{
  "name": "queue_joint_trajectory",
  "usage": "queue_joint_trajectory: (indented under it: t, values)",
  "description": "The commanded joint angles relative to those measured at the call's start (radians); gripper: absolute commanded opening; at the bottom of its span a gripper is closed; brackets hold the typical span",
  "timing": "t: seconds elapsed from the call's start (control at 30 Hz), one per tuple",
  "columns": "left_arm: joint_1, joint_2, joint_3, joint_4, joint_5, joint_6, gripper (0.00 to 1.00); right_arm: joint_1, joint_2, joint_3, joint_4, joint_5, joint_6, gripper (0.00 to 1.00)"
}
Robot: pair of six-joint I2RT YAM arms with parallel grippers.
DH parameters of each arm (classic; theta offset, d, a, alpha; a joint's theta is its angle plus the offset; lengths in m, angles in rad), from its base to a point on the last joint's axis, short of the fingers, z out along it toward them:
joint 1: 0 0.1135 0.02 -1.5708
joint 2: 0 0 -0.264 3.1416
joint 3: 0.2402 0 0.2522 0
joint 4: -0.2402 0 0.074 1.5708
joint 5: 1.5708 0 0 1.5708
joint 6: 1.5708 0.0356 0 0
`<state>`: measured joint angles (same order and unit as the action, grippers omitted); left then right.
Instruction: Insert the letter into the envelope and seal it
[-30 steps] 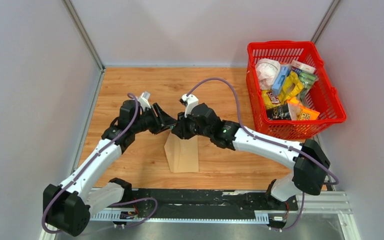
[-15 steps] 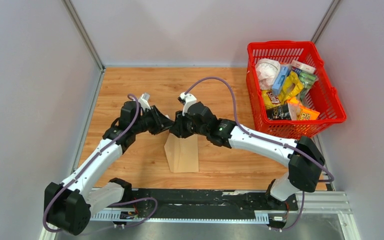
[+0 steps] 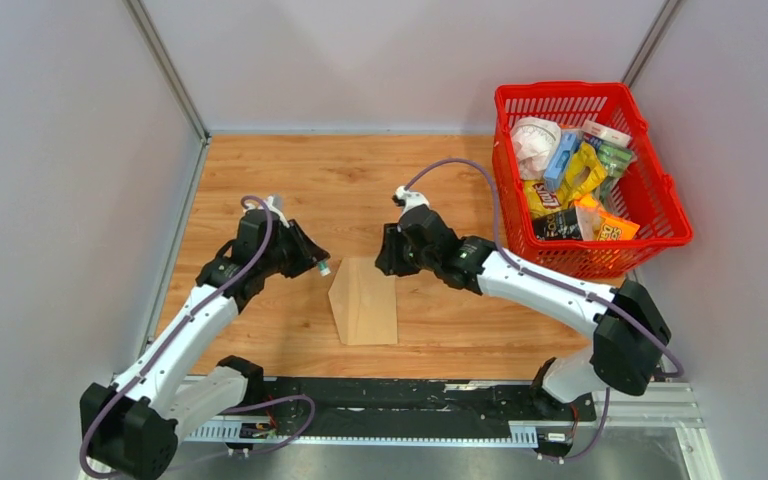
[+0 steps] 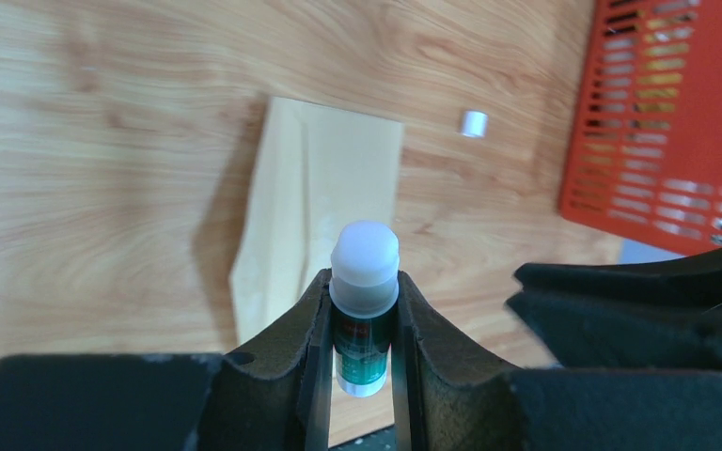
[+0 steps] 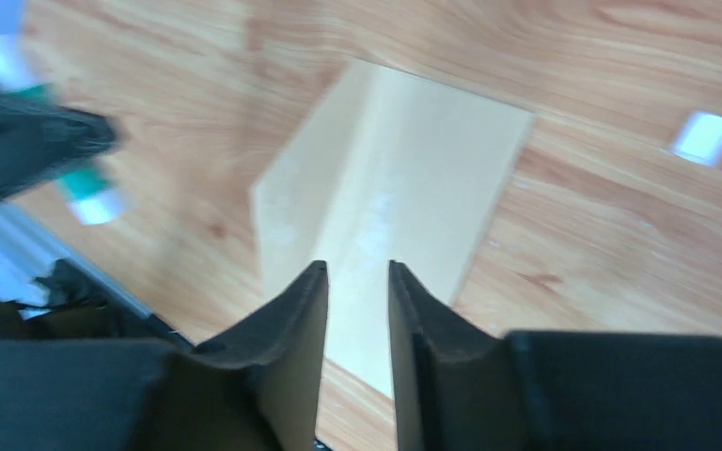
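Observation:
The tan envelope (image 3: 366, 303) lies flat on the wooden table between the two arms; it also shows in the left wrist view (image 4: 324, 193) and the right wrist view (image 5: 404, 197). The letter is not visible in any view. My left gripper (image 3: 313, 262) hovers just left of the envelope's far end, shut on a green glue stick (image 4: 365, 310) with a white top. My right gripper (image 3: 387, 262) hovers over the envelope's far right corner. In its wrist view the right gripper (image 5: 357, 268) has its jaws slightly apart with nothing between them.
A small white cylinder (image 4: 473, 123) lies on the table to the right of the envelope, also in the right wrist view (image 5: 705, 137). A red basket (image 3: 660, 190) full of snack packets stands at the right. Grey walls enclose the table on three sides.
The two grippers, which were close together above the envelope's far end, have drawn apart. The left moved left with the glue stick and the right moved right.

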<state>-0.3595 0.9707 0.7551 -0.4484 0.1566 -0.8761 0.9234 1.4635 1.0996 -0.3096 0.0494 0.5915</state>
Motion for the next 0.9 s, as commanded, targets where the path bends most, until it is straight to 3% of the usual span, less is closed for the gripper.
queue_joint_trajectory:
  t: [0.0,0.23,0.37,0.87]
  values:
    - [0.002,-0.053,-0.014,-0.11,-0.224,0.045,0.0,-0.029,0.021,-0.044,-0.127,0.032,0.039,0.28]
    - [0.022,-0.014,-0.149,-0.075,-0.216,0.041,0.0,-0.029,0.153,-0.044,-0.122,-0.031,0.036,0.06]
    - [0.024,0.04,-0.191,-0.033,-0.198,0.068,0.0,-0.031,0.216,-0.027,-0.124,-0.033,0.039,0.0]
    - [0.021,0.24,-0.174,0.126,-0.003,0.088,0.0,-0.029,0.333,0.009,-0.144,-0.01,0.053,0.0]
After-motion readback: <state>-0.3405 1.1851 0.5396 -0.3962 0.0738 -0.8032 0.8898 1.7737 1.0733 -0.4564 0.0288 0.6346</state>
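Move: Below the right hand lies the envelope, its middle about 2 cm back, 1 cm to the left and 15 cm down. Its flap stands open on its left side, about 5 cm left of the envelope's middle and level with it. The glue stick in the left hand's grip is some 9 cm to the right hand's left, level with it. From the left hand the envelope's middle is about 3 cm back, 6 cm right and 16 cm down. Dropping some 14 cm, the right hand swings about 4 cm to its right and slightly back to the envelope's right edge, shutting its half-open fingers on nothing and tipping some 30 degrees to point more steeply down. The left hand, still gripping the glue stick, sinks just as far, first easing left and then back, to low over the table left of the flap, its fingers also tilting down. ##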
